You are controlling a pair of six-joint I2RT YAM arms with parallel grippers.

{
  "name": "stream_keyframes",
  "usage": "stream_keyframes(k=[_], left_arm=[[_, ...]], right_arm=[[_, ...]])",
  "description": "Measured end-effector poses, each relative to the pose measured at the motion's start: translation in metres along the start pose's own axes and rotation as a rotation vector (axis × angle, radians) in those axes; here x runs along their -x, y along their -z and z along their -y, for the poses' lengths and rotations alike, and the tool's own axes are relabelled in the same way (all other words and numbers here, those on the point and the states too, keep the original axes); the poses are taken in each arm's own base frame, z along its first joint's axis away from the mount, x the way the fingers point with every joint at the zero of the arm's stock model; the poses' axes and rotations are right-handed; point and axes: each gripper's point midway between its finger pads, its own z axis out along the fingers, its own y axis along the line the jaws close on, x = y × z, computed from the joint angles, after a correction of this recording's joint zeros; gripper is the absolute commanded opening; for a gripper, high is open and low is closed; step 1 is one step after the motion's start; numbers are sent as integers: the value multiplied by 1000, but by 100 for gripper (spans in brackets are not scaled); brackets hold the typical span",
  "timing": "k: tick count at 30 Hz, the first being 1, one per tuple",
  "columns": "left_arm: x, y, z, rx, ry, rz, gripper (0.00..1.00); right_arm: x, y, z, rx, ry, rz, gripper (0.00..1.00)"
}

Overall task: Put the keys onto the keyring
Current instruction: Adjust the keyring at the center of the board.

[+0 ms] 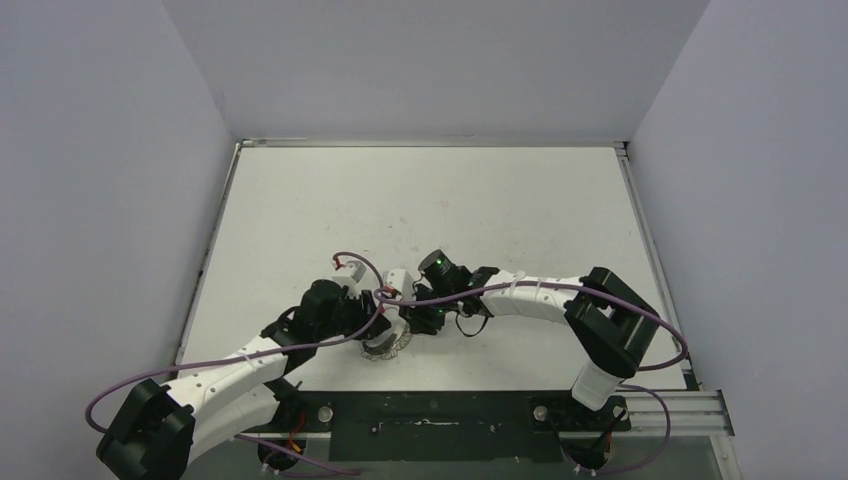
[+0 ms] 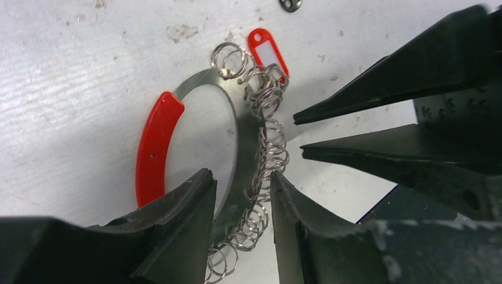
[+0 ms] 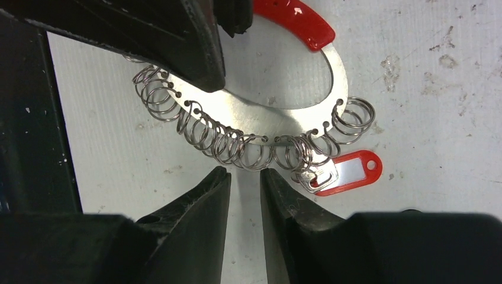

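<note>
The keyring (image 2: 240, 127) is a flat metal ring lying on the table, with a red sleeve (image 2: 155, 145) over one arc and several small split rings (image 2: 269, 151) along its edge. My left gripper (image 2: 241, 177) is part open over its band and rings; one of its fingers (image 3: 195, 53) covers the band in the right wrist view. A small silver key (image 3: 317, 177) hangs from one split ring beside a red tag (image 3: 349, 171). A loose dark-headed key (image 2: 290, 5) lies farther off. My right gripper (image 3: 244, 171) is open by a narrow gap, empty, its tips just short of the split rings.
Both arms meet near the table's front edge (image 1: 430, 392), over the keyring (image 1: 388, 348). Purple cables (image 1: 350, 262) loop above the left wrist. The white tabletop (image 1: 430, 200) stretches to the back wall, with walls on either side.
</note>
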Motion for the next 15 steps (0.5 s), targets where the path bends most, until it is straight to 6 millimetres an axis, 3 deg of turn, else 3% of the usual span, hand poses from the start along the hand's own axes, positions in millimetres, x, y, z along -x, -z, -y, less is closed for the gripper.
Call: stream_keyframes(k=[5, 10, 15], left_arm=[[15, -1, 12, -59, -40, 66, 37], [20, -11, 17, -97, -53, 77, 37], [10, -27, 17, -108, -44, -2, 38]], right_arm=[[-1, 2, 3, -1, 1, 19, 20], [-6, 8, 6, -23, -56, 67, 0], [-14, 5, 4, -51, -147, 106, 0]])
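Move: The left hand straddles the keyring's metal plate near its middle: the keyring's middle lies about straight below, 1 cm left and 2 cm down, with its red handle 3 cm ahead and 3 cm left. From the right hand, the keyring's middle is about 1 cm ahead, 5 cm left and 2 cm down, the red tag 6 cm straight ahead, and the black tag 10 cm ahead and 1 cm right. The left hand, fingers still about a third open, hops over the plate towards the keyring's red-tag end, going some 3 cm right and 2 cm forward, rising about 1.5 cm first and then sinking back to its starting height with the plate and wire coils again between its fingertips. Meanwhile the right hand shuts its empty fingers beside the outer coils, edging about 1.5 cm right, away from the plate, while it turns clockwise some 10 degrees and its closed tips sink slightly at the end. ##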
